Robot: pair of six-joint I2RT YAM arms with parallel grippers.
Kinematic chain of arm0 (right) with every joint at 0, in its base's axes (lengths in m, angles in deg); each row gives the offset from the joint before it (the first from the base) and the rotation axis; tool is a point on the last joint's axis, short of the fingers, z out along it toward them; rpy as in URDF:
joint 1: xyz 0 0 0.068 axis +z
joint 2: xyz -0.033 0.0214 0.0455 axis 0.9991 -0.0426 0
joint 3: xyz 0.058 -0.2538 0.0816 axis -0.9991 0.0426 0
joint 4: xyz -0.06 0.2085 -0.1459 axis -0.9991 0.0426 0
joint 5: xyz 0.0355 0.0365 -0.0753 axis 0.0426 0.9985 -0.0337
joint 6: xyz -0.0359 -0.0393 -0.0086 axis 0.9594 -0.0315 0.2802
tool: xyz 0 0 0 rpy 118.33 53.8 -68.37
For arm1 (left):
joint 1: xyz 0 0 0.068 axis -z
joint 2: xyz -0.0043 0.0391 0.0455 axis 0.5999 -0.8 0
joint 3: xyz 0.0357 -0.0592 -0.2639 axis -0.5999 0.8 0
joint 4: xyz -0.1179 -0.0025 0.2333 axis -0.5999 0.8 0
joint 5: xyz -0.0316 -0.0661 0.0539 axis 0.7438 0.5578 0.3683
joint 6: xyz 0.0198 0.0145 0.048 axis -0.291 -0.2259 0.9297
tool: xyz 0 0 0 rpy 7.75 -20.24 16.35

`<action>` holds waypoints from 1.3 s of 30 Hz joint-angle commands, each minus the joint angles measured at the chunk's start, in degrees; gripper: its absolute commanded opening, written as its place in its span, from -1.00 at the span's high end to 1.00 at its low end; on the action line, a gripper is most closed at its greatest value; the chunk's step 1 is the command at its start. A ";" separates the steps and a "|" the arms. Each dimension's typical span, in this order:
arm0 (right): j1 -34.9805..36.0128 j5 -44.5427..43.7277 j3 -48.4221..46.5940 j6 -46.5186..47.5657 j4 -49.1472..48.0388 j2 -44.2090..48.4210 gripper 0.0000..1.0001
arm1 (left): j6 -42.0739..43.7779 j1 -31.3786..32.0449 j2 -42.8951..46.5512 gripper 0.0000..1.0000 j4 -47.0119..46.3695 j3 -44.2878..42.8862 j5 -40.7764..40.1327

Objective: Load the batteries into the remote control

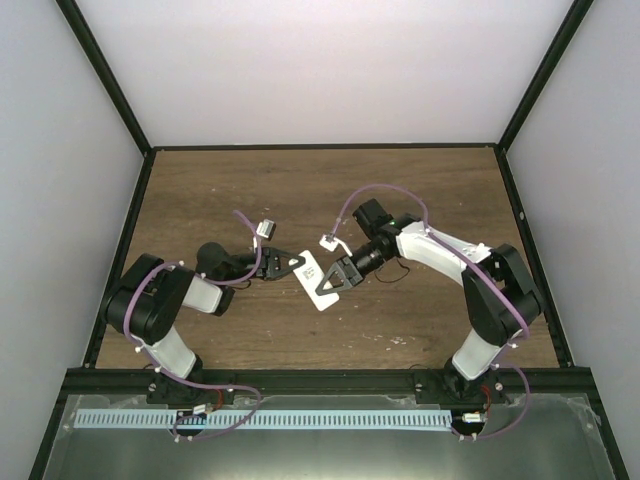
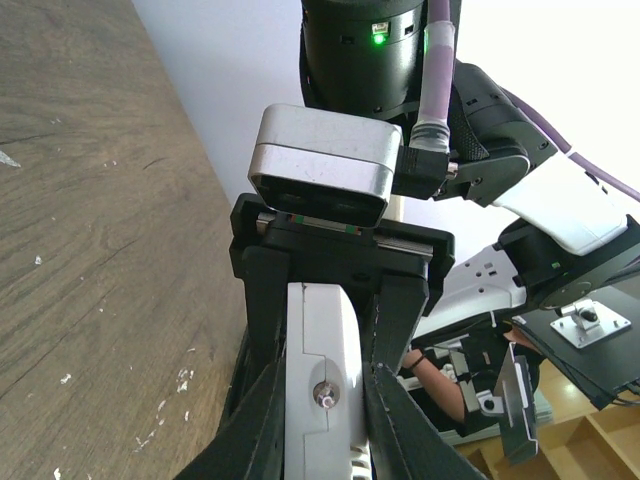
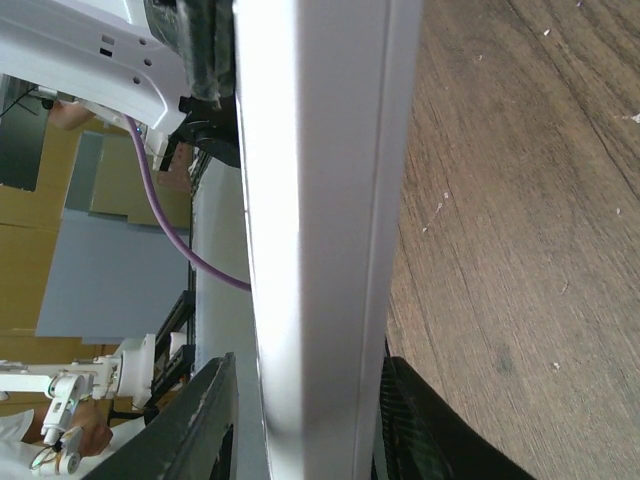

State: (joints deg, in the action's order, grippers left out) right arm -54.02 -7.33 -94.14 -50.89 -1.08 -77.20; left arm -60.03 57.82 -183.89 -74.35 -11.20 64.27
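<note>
The white remote control (image 1: 320, 281) hangs tilted above the middle of the table, held by my left gripper alone. My left gripper (image 1: 297, 265) is shut on its left end; in the left wrist view the remote's end (image 2: 325, 350) sits squeezed between my fingers, gripper (image 2: 326, 410). My right gripper (image 1: 340, 275) is open around the other end. In the right wrist view the remote's long edge (image 3: 320, 200) runs up between the fingers, gripper (image 3: 305, 370). One finger touches it and the other shows a thin gap. The batteries are out of view.
The brown wooden table (image 1: 400, 190) is boxed in by black frame posts and pale walls. A white slotted cable strip (image 1: 300, 418) runs along the near edge by the arm bases. The right wrist's grey camera box (image 2: 325, 165) faces the left wrist closely.
</note>
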 commanded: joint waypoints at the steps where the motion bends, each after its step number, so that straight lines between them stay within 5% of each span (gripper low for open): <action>1: 0.56 1.15 -1.90 1.04 0.74 -0.33 0.36 | 1.06 0.23 0.64 1.00 -4.50 -0.86 0.47; 16: 1.53 2.11 -3.43 1.57 1.51 -2.96 0.75 | 1.91 0.48 1.05 0.98 -4.47 -0.38 0.79; 24: 1.53 1.36 -3.67 1.51 1.32 -3.42 0.99 | 2.40 0.58 1.39 0.51 -4.45 -0.78 1.30; 32: 1.43 -4.34 -3.06 0.41 0.33 -2.40 0.99 | 4.17 -3.91 1.40 -0.28 -4.47 1.61 0.86; 39: 1.18 -30.27 -5.60 -6.18 1.09 -1.33 0.99 | 6.22 -12.08 5.78 -0.53 -1.87 7.15 -3.30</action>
State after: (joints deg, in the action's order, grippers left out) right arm -52.86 -19.76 -95.41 -52.75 -0.49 -79.87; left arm -56.59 48.26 -181.59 -74.46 -6.50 63.65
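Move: The remote control hangs in the air between the two hands, its far end still in the left fingers. Its middle lies about 4 cm back, 4 cm to the right and 2 cm below the left hand. From the right hand, whose partly open fingers already straddle its near part, the middle is some 2 cm to the left, 2 cm ahead and 1 cm up. Nothing else stands near. The remote control passes fully to the right hand: its fingers shut and pinch the near part while the left hand holds still. Then the left fingers open wide, let go and draw off about 5 cm to the left and a little forward, as the right hand keeps its grip, sinks some 4 cm and tips its fingertips down roughly 10 degrees. ##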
